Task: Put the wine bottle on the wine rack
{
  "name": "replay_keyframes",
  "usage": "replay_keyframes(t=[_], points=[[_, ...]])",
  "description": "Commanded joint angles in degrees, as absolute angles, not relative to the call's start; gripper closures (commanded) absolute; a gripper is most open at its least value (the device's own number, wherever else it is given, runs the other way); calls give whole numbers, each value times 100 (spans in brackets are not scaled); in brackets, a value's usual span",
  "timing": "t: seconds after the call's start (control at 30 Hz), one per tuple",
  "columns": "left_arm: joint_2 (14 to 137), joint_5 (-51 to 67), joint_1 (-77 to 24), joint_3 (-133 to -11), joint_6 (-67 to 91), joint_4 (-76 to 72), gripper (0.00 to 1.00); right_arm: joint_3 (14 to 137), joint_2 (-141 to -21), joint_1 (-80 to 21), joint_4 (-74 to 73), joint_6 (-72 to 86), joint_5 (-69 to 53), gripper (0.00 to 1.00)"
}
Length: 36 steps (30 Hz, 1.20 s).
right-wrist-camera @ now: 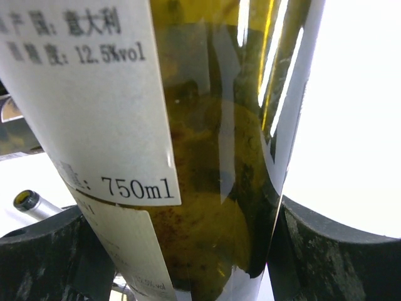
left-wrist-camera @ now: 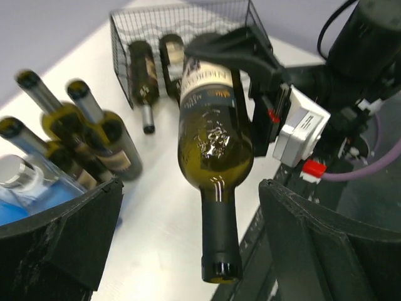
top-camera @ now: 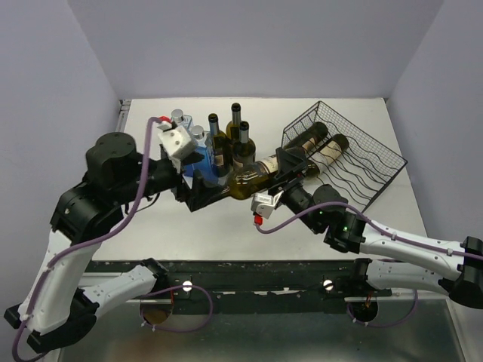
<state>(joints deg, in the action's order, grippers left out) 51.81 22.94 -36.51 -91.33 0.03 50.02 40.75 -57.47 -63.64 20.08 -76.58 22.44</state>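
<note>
A green wine bottle (top-camera: 253, 179) with a pale label hangs level above the table, its body clamped in my right gripper (top-camera: 293, 170). In the right wrist view the bottle (right-wrist-camera: 213, 188) fills the frame between both fingers (right-wrist-camera: 338, 251). Its black-capped neck (left-wrist-camera: 220, 238) points toward my left gripper (left-wrist-camera: 191, 188), which stands open around it, with its fingers (left-wrist-camera: 313, 238) apart from the glass on both sides. The black wire wine rack (top-camera: 370, 154) sits at the back right, just beyond the bottle's base. Two bottles (left-wrist-camera: 143, 72) lie in its cradles.
Three dark upright bottles (top-camera: 235, 136) stand in a cluster behind the left gripper, beside blue-labelled bottles with silver caps (top-camera: 198, 134). The right gripper's white camera block (left-wrist-camera: 301, 128) is close to the left gripper. Bare table (top-camera: 226, 234) lies in front of both grippers.
</note>
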Motion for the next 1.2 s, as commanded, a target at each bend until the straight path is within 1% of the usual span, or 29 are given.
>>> replay_keyframes(t=[0.0,0.23,0.5,0.67,0.77,0.83,0.9,0.97,1.0,1.03,1.07,1.1,1.17], points=[[5659,2786,-3674,-8939,-167,5888,1,4342,-5572,-6354,2461,-8314,2408,99],[6108,3243,-3683,-8860,-439,6266,2,4517,-5651,-6354,2452,-8525,2417,99],[6416,3296,-3674,-8631,-580,6477,11,4570,-5818,-6354,2689,-8587,2373,99],[6583,3182,-3691,-8578,-615,6495,12,4570,-5906,-6354,2856,-8561,2320,99],[6697,3173,-3726,-8561,-641,6521,18,4579,-5976,-6354,2970,-8543,2311,99],[6750,3103,-3744,-8508,-650,6548,25,4570,-5994,-6354,3032,-8534,2320,99],[6767,3006,-3762,-8455,-668,6548,37,4597,-6003,-6354,3093,-8464,2320,99],[6776,2945,-3762,-8429,-677,6548,55,4588,-6012,-6346,3120,-8420,2320,99],[6776,2936,-3770,-8429,-685,6539,62,4588,-6012,-6346,3138,-8403,2329,99],[6794,2962,-3771,-8437,-677,6530,77,4588,-6003,-6363,3146,-8385,2329,99],[6803,2997,-3771,-8464,-677,6522,97,4562,-6003,-6355,3173,-8367,2329,99],[6811,3041,-3771,-8499,-633,6478,100,4544,-5986,-6363,3190,-8332,2303,99],[6847,3172,-3771,-8560,-589,6399,100,4535,-5915,-6354,3199,-8201,2198,99]])
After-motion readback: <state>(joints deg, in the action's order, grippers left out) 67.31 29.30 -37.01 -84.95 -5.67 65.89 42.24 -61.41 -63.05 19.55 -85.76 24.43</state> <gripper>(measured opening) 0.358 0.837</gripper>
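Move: Below the open left fingers, about 12 cm down and some 3 cm to the right, is the neck of the wine bottle that the right hand already grips by the body. Seen from the right hand, the neck lies about 15 cm left and 6 cm back. From the left hand, the nearest standing bottle is about 18 cm ahead, 10 cm right and 15 cm lower; the front blue bottle is roughly 16 cm straight ahead and 19 cm lower. Sinking about 15 cm and drifting slightly right, the left hand tips its fingers some 35 degrees downward onto the bottle neck, quickly at first and then more slowly. Near the bottom its fingers close and pinch the neck just beyond the shoulder. The right hand keeps its grip on the body, staying nearly in place while tilting its left side down a little. ##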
